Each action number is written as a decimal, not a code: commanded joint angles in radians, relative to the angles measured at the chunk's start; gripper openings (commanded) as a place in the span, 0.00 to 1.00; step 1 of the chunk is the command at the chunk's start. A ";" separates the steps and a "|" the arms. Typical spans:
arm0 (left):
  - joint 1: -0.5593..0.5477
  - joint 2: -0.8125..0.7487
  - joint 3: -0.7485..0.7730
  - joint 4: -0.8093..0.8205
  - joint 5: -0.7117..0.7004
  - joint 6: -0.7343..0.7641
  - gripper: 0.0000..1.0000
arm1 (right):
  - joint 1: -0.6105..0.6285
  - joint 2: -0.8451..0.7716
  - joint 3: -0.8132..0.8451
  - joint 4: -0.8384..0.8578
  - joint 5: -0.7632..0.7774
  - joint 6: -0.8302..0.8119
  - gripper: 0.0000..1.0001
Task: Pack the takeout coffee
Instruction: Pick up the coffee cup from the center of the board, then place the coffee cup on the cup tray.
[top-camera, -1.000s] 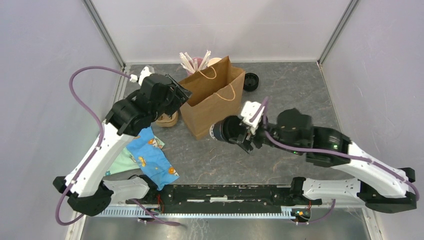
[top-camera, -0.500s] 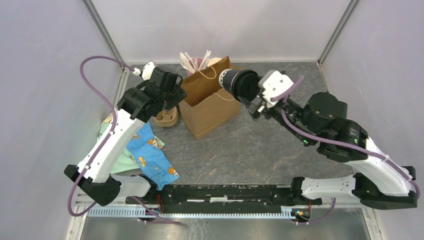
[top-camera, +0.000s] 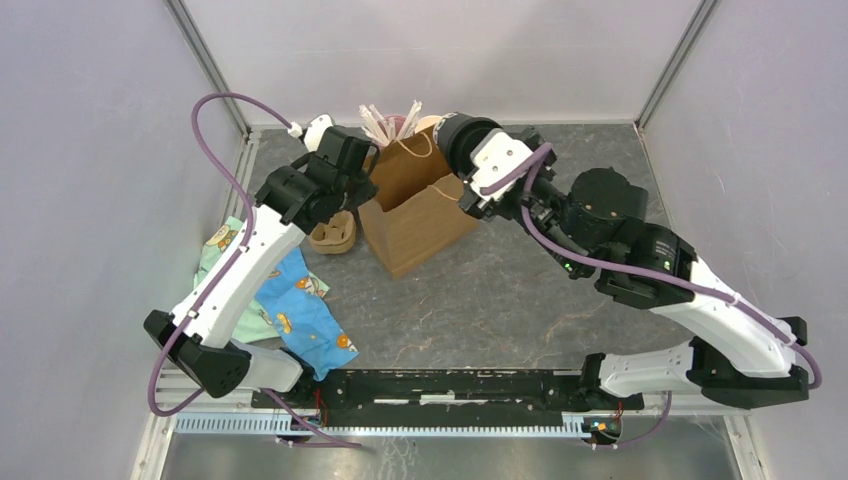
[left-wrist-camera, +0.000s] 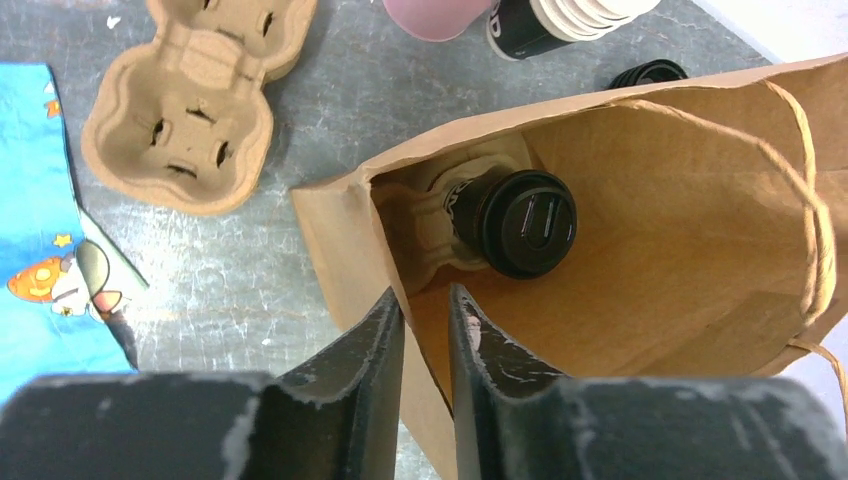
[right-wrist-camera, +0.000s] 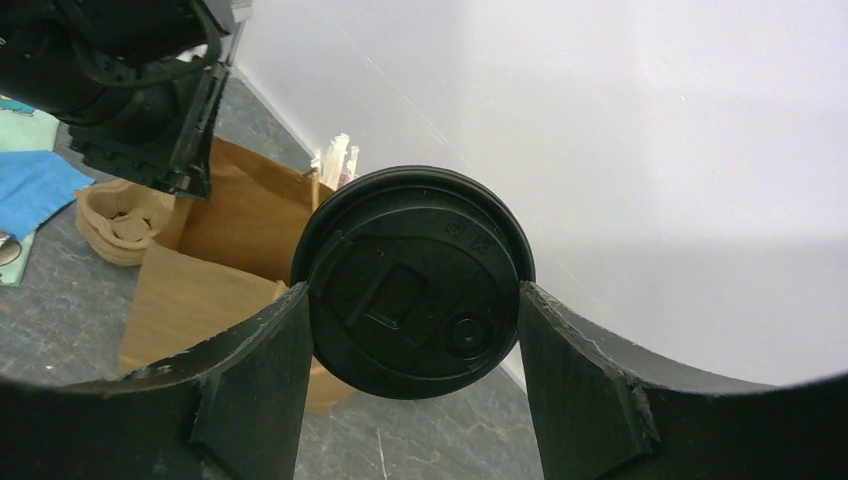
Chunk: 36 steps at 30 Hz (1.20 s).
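My right gripper (right-wrist-camera: 414, 300) is shut on the takeout coffee (right-wrist-camera: 415, 283), a black cup whose round black lid faces the camera. In the top view the cup (top-camera: 460, 134) hangs tilted above the far rim of the open brown bag (top-camera: 420, 215). My left gripper (left-wrist-camera: 425, 322) is closing on the bag's near rim (left-wrist-camera: 400, 170), with the paper edge between its fingers; in the top view it (top-camera: 362, 188) is at the bag's left corner. Inside the bag a second lidded black cup (left-wrist-camera: 525, 222) sits in a cardboard carrier.
An empty cardboard cup carrier (top-camera: 333, 235) lies left of the bag on the grey table. A blue patterned cloth (top-camera: 300, 310) lies at the near left. A pink holder with straws (top-camera: 392, 125), stacked cups (left-wrist-camera: 560, 18) and black lids (left-wrist-camera: 650, 73) stand behind the bag.
My right arm lifted the coffee from beside the bag, up and back over the bag's far rim. My left gripper moved down a little at the bag's rim.
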 joint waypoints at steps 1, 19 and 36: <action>0.003 -0.009 -0.002 0.138 -0.022 0.157 0.25 | -0.001 0.061 0.080 -0.052 -0.013 -0.004 0.00; 0.004 -0.232 -0.365 0.546 0.246 0.334 0.02 | -0.001 0.063 0.024 -0.117 -0.241 -0.132 0.00; 0.004 -0.433 -0.593 0.652 0.400 0.372 0.02 | -0.002 0.131 -0.061 -0.182 -0.285 -0.253 0.00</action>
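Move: The right hand, high up with the lidded coffee cup in its grip, has the paper bag's mouth about 12 cm ahead, 9 cm to its left and 22 cm below; the cup already in the bag is some 15 cm ahead, 15 cm left and 42 cm down. The left fingers straddle the bag's left rim, practically at the hand point; from them that seated cup is about 6 cm ahead, 4 cm right and 20 cm down, the empty cup holder 4 cm ahead and 10 cm left, and the pink tub 15 cm ahead and 2 cm right, both roughly 25 cm down. Left and then also down, the right hand carries the held cup about 7 cm across and 8 cm lower towards the bag's mouth, swinging and rolling some 30 degrees, grip kept. The left hand edges forward while its fingers shut on the bag's rim, then draws that rim back and to the right about 5 cm, turning clockwise and tipping its fingers up. ##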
